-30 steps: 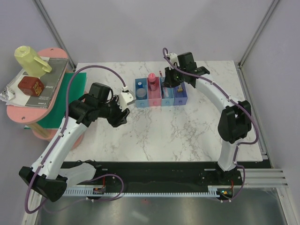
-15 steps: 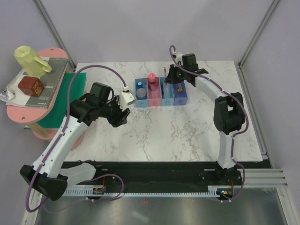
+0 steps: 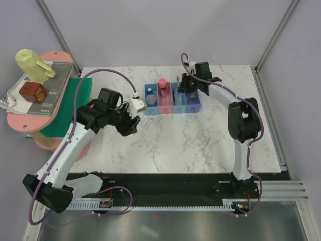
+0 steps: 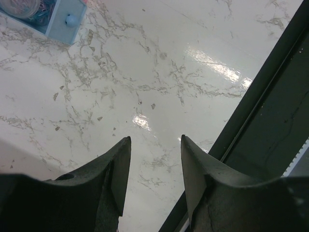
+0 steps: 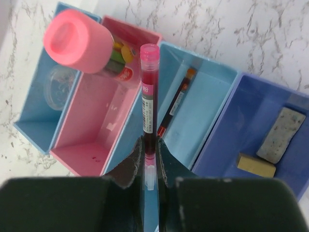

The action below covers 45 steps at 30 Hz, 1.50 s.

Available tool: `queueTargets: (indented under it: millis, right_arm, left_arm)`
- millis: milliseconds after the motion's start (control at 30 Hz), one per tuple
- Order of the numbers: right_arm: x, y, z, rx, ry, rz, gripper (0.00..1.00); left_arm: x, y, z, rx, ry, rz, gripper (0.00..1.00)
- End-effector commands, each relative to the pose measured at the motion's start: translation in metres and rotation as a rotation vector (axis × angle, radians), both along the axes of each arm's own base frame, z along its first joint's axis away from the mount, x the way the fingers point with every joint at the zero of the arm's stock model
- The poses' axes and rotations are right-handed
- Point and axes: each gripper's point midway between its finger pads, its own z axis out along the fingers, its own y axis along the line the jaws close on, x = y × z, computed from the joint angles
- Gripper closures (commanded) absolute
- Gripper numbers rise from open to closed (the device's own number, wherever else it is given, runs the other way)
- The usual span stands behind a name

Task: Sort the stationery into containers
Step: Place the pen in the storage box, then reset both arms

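Observation:
Four joined containers stand in a row at the table's far middle: blue [image 5: 29, 121], pink [image 5: 87, 135], light blue [image 5: 203, 121] and violet-blue [image 5: 231, 135]. My right gripper [image 5: 150, 145] is shut on a thin red pen [image 5: 148, 92], held above the light blue bin. Another red pen [image 5: 176, 104] lies in the light blue bin. A pink glue stick [image 5: 79, 46] stands in the pink bin and a round clear tub of paper clips lies in the blue one. A tan block [image 5: 256, 165] and a speckled piece [image 5: 280, 134] lie in the violet-blue bin. My left gripper [image 4: 154, 140] hangs open and empty over bare marble.
At the far left a pink shelf [image 3: 25, 123] carries a yellow-green jug [image 3: 32, 64], books [image 3: 50, 88] and a dark red block [image 3: 32, 92], with a green sheet [image 3: 70, 108] beside it. A black rail [image 4: 270, 121] runs along the table's near edge.
My right gripper, with the red pen in it, has shifted a little toward the row of bins. The left arm has barely moved.

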Motion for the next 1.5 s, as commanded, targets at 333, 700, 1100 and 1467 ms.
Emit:
queueTargets:
  millis: [333,700,1100,1467]
  right_arm:
    - [-0.009,-0.007,0.032,-0.042,-0.107,0.038,0.43]
    - [-0.076,-0.048,0.163,-0.245,-0.285,0.161,0.02]
    - [-0.201,-0.172,0.243,-0.616,-0.409,-0.057,0.02]
    - [-0.239,-0.182,0.267,-0.481,-0.444,-0.124,0.02]
  left_arm:
    - [0.0,-0.004,0.007,-0.027,-0.038,-0.038,0.44]
    - [0.036,-0.018,0.086,-0.171,-0.213,0.061,0.03]
    - [0.073,0.039,0.138,-0.34,-0.299,0.399,0.0]
    - [0.081,0.065,0.133,-0.394,-0.283,0.438,0.0]
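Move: Just under the right hand, which still holds the pen, is the storage box's third, light-blue compartment, its middle about 7 cm below and 1 cm left. The pink-capped bottle stands about 7 cm left and 2 cm ahead, the clip tub about 13 cm left and level; the erasers lie some 6 cm right and 2 cm ahead. From the left hand that compartment is about 29 cm ahead, 21 cm right and 18 cm below. Dipping about 2.5 cm into the light-blue compartment, the right hand spreads its fingers and lets go of the pen, then climbs steeply and swings back and right, away from the box, ending some 27 cm up, its fingers tipping upward. Meanwhile the left hand, empty, opens wide, rises, then drifts forward and left, turning counter-clockwise. ##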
